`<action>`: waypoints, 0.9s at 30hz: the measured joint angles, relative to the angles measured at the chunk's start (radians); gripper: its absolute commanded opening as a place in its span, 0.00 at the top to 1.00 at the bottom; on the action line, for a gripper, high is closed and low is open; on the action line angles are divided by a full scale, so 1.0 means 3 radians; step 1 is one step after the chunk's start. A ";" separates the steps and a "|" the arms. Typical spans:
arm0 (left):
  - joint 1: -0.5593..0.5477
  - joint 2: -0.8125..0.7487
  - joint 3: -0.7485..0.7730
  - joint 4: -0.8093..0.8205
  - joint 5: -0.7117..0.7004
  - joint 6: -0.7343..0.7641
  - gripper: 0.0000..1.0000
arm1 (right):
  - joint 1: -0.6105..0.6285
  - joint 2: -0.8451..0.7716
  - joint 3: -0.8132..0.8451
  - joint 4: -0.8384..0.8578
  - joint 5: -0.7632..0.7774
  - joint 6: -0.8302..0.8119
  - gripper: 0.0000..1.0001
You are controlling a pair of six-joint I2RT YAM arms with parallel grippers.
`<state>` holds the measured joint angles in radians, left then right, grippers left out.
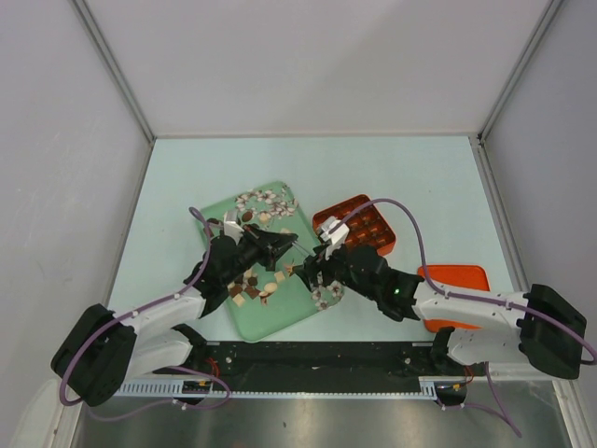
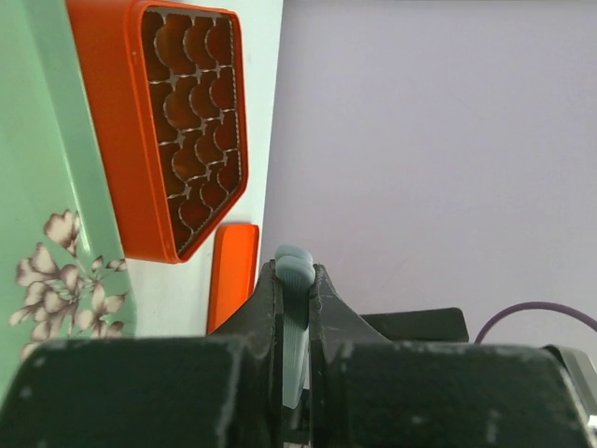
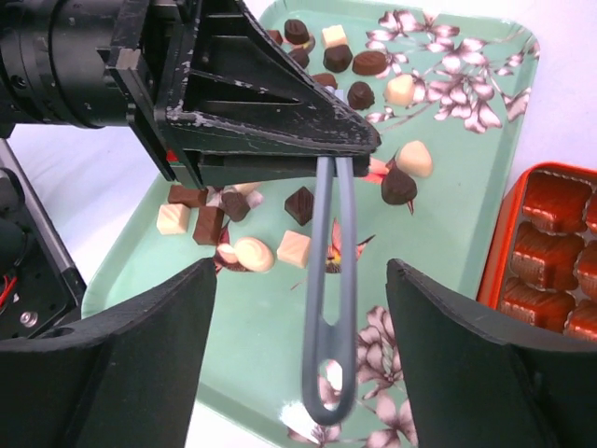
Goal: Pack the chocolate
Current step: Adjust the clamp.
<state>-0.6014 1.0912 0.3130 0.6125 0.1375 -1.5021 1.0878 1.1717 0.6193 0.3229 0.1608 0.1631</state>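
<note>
The chocolate (image 3: pixel 300 203) lies loose on a green floral tray (image 3: pixel 252 355): dark, brown and cream pieces, seen from above as a cluster (image 1: pixel 250 286). My left gripper (image 2: pixel 297 278) is shut on grey tongs (image 3: pixel 333 299), which stick out level from its tips toward my right gripper. My right gripper (image 3: pixel 300 280) is open, its fingers (image 3: pixel 149 345) standing wide on either side of the tongs' looped end without touching it. In the top view the two grippers (image 1: pixel 291 245) (image 1: pixel 314 272) meet over the tray's right part.
An orange box (image 1: pixel 367 226) with a grid of cells sits just right of the tray; the cells look empty. Its orange lid (image 1: pixel 455 280) lies further right under the right arm. White walls enclose the table.
</note>
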 measured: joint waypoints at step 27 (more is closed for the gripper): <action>0.0000 -0.0168 -0.0039 0.0056 -0.0010 -0.0230 0.99 | 0.0319 0.0223 -0.0014 0.0450 0.0811 -0.0324 0.76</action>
<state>-0.6014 1.0409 0.3012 0.6292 0.1345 -1.5711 1.1835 1.2385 0.6151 0.4580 0.4042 0.0658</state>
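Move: The clamp, already pinched by the left hand near its tips, runs down towards the right hand. Its middle lies about 2 cm ahead and 3 cm to the left of the right hand, at about its height, with the spread fingers either side of its closed end. From the left hand its middle is some 3 cm back and 3 cm to the right. From the right hand, the green tray's middle lies about 5 cm ahead, 12 cm left and 17 cm below; the orange chocolate box about 13 cm ahead, 11 cm right and 14 cm below. Easing forward and slightly up by about 1 cm in all, the right hand tips its fingers up and swings clockwise, some 10 degrees altogether, while they close from wide to about a third open around the clamp's closed-end half. The left hand keeps its pinch near the tips and lifts the clamp about 2 cm, rolling only slightly. ##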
